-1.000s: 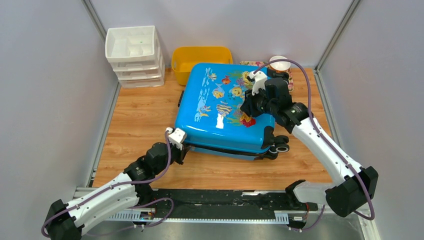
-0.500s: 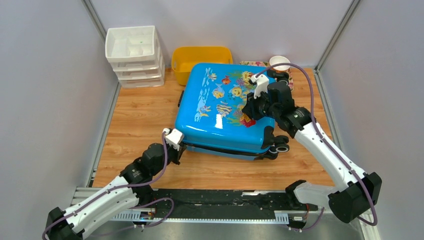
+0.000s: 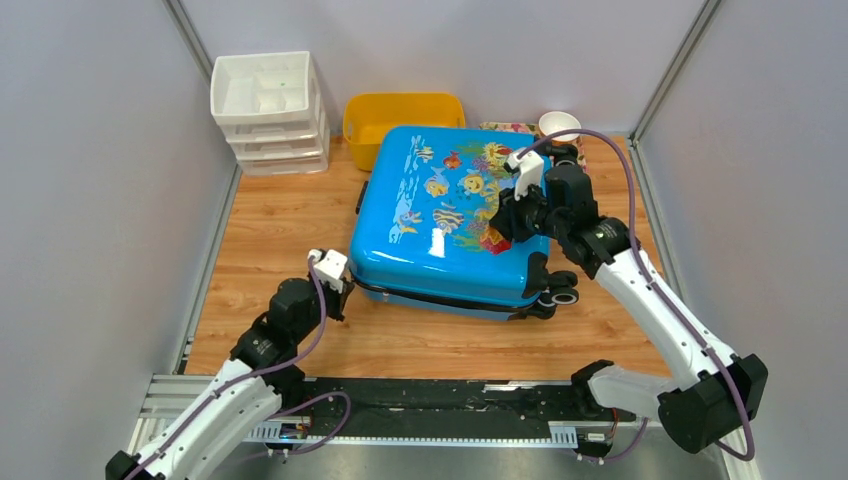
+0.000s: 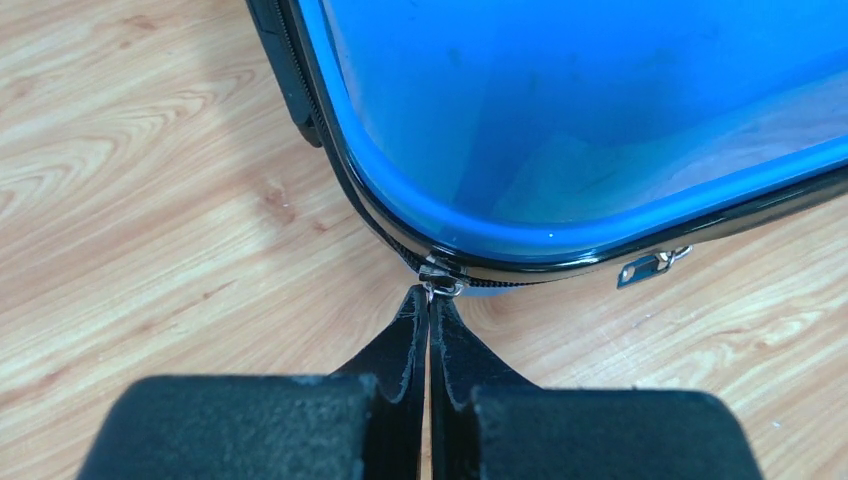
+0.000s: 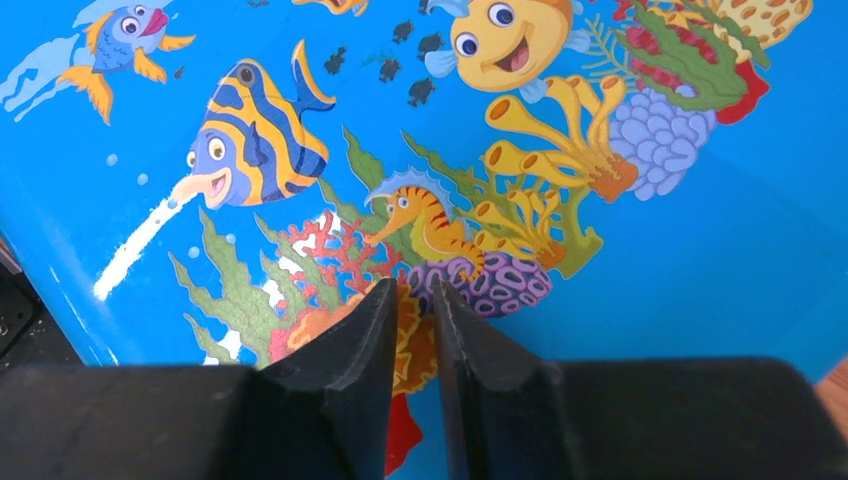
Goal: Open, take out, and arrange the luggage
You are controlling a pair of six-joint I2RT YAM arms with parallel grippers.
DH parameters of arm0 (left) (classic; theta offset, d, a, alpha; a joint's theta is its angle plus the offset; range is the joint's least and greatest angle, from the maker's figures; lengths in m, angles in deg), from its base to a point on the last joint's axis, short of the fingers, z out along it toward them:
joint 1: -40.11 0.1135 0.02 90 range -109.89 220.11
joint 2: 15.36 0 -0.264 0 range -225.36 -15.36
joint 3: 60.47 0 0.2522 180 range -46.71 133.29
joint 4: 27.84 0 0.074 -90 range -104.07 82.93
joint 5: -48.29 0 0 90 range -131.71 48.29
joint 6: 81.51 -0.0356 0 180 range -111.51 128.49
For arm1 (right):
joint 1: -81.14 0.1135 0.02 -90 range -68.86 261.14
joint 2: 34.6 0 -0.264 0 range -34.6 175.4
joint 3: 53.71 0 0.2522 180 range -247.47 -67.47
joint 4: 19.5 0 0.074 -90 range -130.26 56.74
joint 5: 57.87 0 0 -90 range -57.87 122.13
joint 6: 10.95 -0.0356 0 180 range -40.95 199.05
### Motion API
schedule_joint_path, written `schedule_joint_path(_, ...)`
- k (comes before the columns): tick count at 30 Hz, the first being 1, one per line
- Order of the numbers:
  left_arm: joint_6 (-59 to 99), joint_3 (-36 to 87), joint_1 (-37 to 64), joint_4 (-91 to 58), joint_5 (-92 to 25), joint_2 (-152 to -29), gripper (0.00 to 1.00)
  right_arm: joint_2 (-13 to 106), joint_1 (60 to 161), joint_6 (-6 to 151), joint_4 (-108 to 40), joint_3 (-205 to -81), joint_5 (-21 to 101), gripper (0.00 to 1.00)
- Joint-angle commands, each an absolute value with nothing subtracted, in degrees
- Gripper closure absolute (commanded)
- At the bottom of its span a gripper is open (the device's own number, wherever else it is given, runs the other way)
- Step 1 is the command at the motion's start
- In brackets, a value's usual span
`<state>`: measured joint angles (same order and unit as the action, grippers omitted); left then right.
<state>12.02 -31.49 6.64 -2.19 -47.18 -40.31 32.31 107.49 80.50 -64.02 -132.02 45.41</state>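
Note:
The luggage (image 3: 440, 215), a glossy blue suitcase with fish print, lies flat and closed on the wooden table. My left gripper (image 3: 343, 287) sits at its near-left corner, shut on the silver zipper pull (image 4: 440, 277), seen in the left wrist view with the fingertips (image 4: 430, 293) pinched together. A second zipper pull (image 4: 650, 266) hangs free further along the front edge. My right gripper (image 3: 497, 222) rests over the lid's right side; its fingers stand a narrow gap apart above the coral print (image 5: 415, 290), holding nothing.
A white drawer unit (image 3: 268, 110) stands at the back left, a yellow tub (image 3: 400, 112) behind the suitcase, and a white bowl (image 3: 558, 124) at the back right. The suitcase's black wheels (image 3: 560, 290) face the near right.
My left gripper has stayed shut and drawn back a little to the left, at the suitcase's corner. The right gripper has shifted slightly right on the lid.

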Motion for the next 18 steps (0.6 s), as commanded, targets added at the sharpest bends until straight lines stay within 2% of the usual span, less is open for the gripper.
schedule_joint_path(1,8.85,-26.50,17.92,-1.68,-39.56,-42.50,1.00,30.62,105.23,84.22,-74.65,-132.06,49.97,0.66)
schedule_joint_path(3,8.67,-25.71,22.51,-2.29,-33.83,-44.00,1.00,29.39,104.35,85.72,-77.28,-132.68,52.87,0.59)
schedule_joint_path(4,8.67,-25.10,26.54,-2.82,-28.49,-45.58,1.00,28.86,103.91,87.91,-78.60,-133.12,53.83,0.52)
schedule_joint_path(6,8.58,-24.31,29.73,-4.31,-22.84,-47.60,1.00,26.84,102.94,90.72,-83.60,-134.09,56.03,0.43)
schedule_joint_path(10,4.55,-22.37,36.33,-7.74,-7.65,-53.67,1.00,21.92,100.75,100.65,-96.50,-134.79,57.53,0.36)
schedule_joint_path(15,-0.73,-22.28,42.21,-13.72,-0.59,-60.16,1.00,13.41,98.63,116.02,-106.90,-133.04,54.73,0.30)
schedule_joint_path(18,-0.73,-19.83,45.55,-15.22,4.85,-66.30,1.00,11.81,98.63,118.15,-110.51,-131.29,52.09,0.29)
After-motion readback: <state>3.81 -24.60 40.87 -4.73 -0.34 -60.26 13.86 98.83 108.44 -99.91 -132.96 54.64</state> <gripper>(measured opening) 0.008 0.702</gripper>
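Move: The left gripper already has the zip pull between its shut tips, at the suitcase's near-left corner. The seam it follows bends there towards the black latch, about 16 cm ahead, 2 cm to the right and about level; a second zip pull hangs some 7 cm right and 2 cm back. From the right gripper, low over the lid, the near-right corner guard is about 9 cm back, 8 cm right and 5 cm lower, its wheels 3 cm farther right. Keep the left gripper shut on the zip pull and draw it about 3 cm forward and somewhat left, around the near-left corner, tipping the fingers down and turning them clockwise. Meanwhile sweep the right gripper off the lid, some 15 cm back and right at nearly level height, towards the black corner guard, speeding up, opening the fingers wide and turning the wrist about 20 degrees. ##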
